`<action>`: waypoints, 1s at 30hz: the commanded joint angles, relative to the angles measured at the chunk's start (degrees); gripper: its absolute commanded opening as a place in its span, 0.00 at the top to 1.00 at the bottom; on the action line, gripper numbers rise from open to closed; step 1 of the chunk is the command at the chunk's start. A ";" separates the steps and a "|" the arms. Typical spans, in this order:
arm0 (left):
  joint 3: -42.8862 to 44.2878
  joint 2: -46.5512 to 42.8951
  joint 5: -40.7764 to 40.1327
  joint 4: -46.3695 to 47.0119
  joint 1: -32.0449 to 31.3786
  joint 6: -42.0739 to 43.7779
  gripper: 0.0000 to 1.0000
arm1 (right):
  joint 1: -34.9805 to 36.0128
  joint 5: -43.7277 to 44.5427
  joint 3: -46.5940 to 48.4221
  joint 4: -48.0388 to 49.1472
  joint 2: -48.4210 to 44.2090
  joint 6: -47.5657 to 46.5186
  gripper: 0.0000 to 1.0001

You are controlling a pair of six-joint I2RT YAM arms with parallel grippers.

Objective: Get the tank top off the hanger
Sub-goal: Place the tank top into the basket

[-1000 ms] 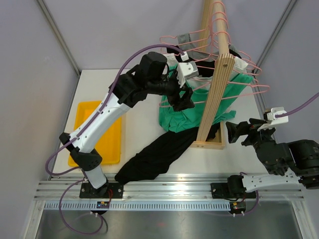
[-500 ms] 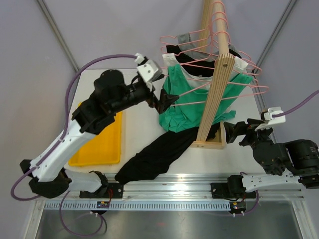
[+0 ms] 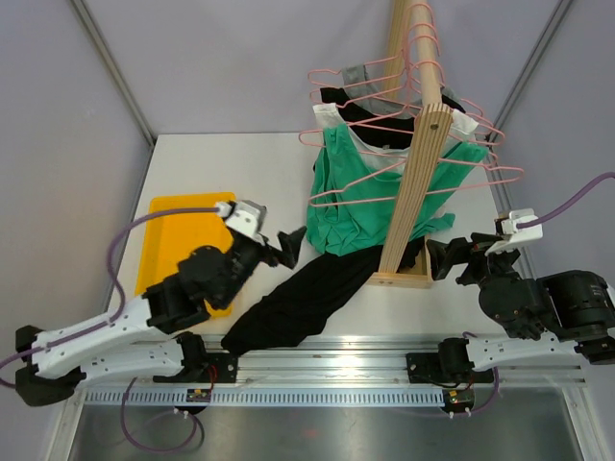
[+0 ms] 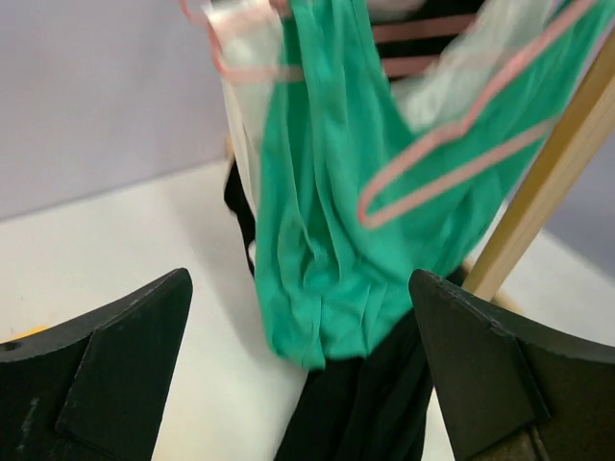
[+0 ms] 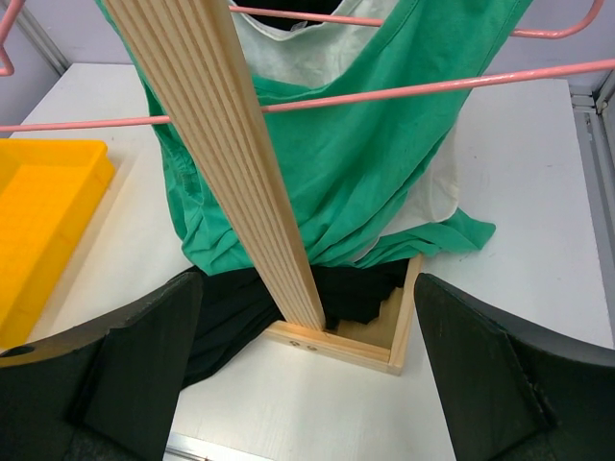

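Observation:
A green tank top (image 3: pixel 356 206) hangs on a pink wire hanger (image 3: pixel 509 173) on the wooden rack (image 3: pixel 413 182), and its hem is bunched low near the rack's base. My left gripper (image 3: pixel 285 248) is open and empty. It hovers high over the table to the left of the tank top (image 4: pixel 327 192) and does not touch it. My right gripper (image 3: pixel 454 259) is open and empty to the right of the rack's base, facing the post (image 5: pixel 231 163) and the green cloth (image 5: pixel 365 163). Neither gripper touches the hanger (image 4: pixel 452 178).
A black garment (image 3: pixel 298 307) lies on the table, stretched from the rack's base frame (image 3: pixel 413 279) toward the near edge. More hangers with white and black clothes hang behind the green one. A yellow tray (image 3: pixel 178 226) sits at the left.
My left arm has pulled away from the green tank top at the rack and dropped toward the near left. Its jaws have opened. The right arm has barely moved.

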 commanded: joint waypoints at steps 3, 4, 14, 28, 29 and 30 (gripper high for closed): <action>-9.54 2.64 -22.75 10.33 -9.35 -3.56 0.01 | 0.39 0.30 -0.03 -2.09 0.74 4.28 0.00; -10.86 2.64 -23.02 10.76 -10.23 -4.36 0.01 | 0.39 0.39 -0.12 -2.27 0.83 4.37 0.01; -18.69 11.23 -19.35 15.78 -10.94 -10.42 0.01 | 0.39 0.21 -1.70 -2.18 -0.23 5.78 0.01; -26.69 29.18 -9.41 25.88 -10.94 -20.80 0.01 | 0.39 -0.58 -2.58 -3.15 0.21 7.80 0.00; -26.86 29.70 -8.88 26.15 -10.94 -21.24 0.01 | 0.39 -0.58 -2.67 -3.15 0.21 8.15 0.01; -27.13 31.02 -8.61 26.85 -10.94 -21.25 0.01 | 0.39 -0.58 -2.84 -3.15 0.04 8.24 0.00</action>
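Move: The black tank top lies loosely on the table, its middle about 4 cm back from my left hand, 6 cm to its right and some 36 cm below. From that same hand, the yellow basket is 9 cm ahead and 24 cm left, and the stand's foot 2 cm ahead and 29 cm right, both at table height. The green tank top hangs about 19 cm ahead, 20 cm right and 20 cm lower. From my idle right hand, the black tank top is roughly level, 30 cm left and 35 cm down. I sink my open left hand steeply, about 30 cm, towards the black tank top on the table, easing midway and then dropping on, while it drifts some 6 cm to my right. On the way I tip the fingers down by about 30 degrees and keep them wide open, ending low over the cloth, with no touch to be seen. ##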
